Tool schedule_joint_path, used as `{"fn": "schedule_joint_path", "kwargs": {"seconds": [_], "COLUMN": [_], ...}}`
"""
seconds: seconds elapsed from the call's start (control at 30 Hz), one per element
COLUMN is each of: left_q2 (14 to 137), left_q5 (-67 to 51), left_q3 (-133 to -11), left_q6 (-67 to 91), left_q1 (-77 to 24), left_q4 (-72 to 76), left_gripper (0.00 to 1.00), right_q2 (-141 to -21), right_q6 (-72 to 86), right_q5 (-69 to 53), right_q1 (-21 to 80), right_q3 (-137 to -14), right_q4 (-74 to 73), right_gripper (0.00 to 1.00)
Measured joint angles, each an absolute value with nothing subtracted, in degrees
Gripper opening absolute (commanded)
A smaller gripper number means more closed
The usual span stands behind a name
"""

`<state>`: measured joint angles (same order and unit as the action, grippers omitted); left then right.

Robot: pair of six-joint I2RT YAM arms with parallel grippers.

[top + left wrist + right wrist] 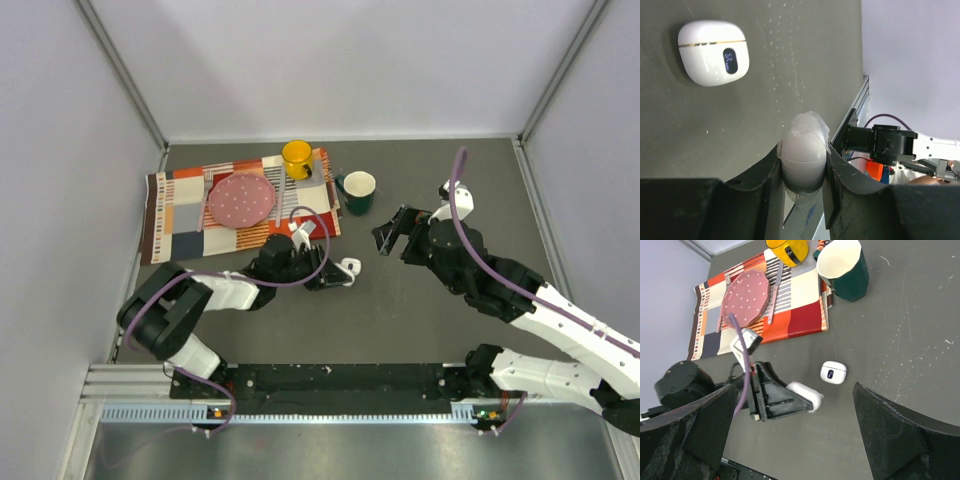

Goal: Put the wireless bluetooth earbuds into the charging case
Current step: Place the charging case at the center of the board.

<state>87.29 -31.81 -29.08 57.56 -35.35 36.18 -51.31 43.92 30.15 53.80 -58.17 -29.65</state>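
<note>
The charging case (pixel 713 52) (pixel 833 372), a closed white pebble with a small dark display, lies on the dark table. My left gripper (pixel 330 277) (pixel 804 155) is just beside it, shut on a second white rounded object (pixel 803 150) (pixel 806 395). That object has a seam and clear tape round it, and it is about as long as the case. My right gripper (pixel 393 232) (pixel 795 387) hovers open to the right, above the table, with nothing between its fingers. The earbuds are out of view.
A dark green mug (pixel 358 190) (pixel 842 267) stands behind the case. To its left, a patterned cloth (pixel 180 215) carries a pink plate (pixel 240 198), a yellow mug (pixel 297 158) and cutlery. Grey walls close in the table on three sides.
</note>
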Motion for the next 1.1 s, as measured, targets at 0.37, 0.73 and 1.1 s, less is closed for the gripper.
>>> {"fn": "schedule_joint_path", "kwargs": {"seconds": [0.37,0.73,1.1], "left_q2": [99.5,104.9,109.3], "left_q5": [-29.5,-27.3,-25.0], "left_q3": [-28.6,-28.4,-29.8], "left_q6": [66.0,70.5,76.4], "left_q1": [-37.3,-38.7,-40.0], "left_q4": [47.7,52.8,54.6], "left_gripper": [0.06,0.14,0.28], "right_q2": [-51.3,-49.1,-49.3], "right_q6": [43.9,44.1,44.1], "right_q5": [29.1,29.5,29.6], "right_q1": [53.0,52.7,52.3], "right_q3": [-58.1,-57.0,-56.9], "right_q4": [-29.7,-29.8,-29.8], "right_gripper": [0.99,0.99,0.99]}}
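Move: The empty spot on the board for the held charging case lies about 3 cm right, 1 cm ahead and some 9 cm below the left hand. Just beyond it lies the first case, with the display, about 4 cm ahead and 3 cm right of the left hand; the green mug stands some 17 cm ahead and 3 cm right. From the right hand, the spot is roughly 1 cm ahead, 6 cm left and 28 cm below. The charging case, already pinched in the left fingers, is lowered about 7 cm towards the board at the near side of the first case, also shifting some 3 cm to the right. On the way the left wrist rolls roughly 15–20 degrees so its forward side dips, the fingers still pointing right and slightly down, keeping their hold. ##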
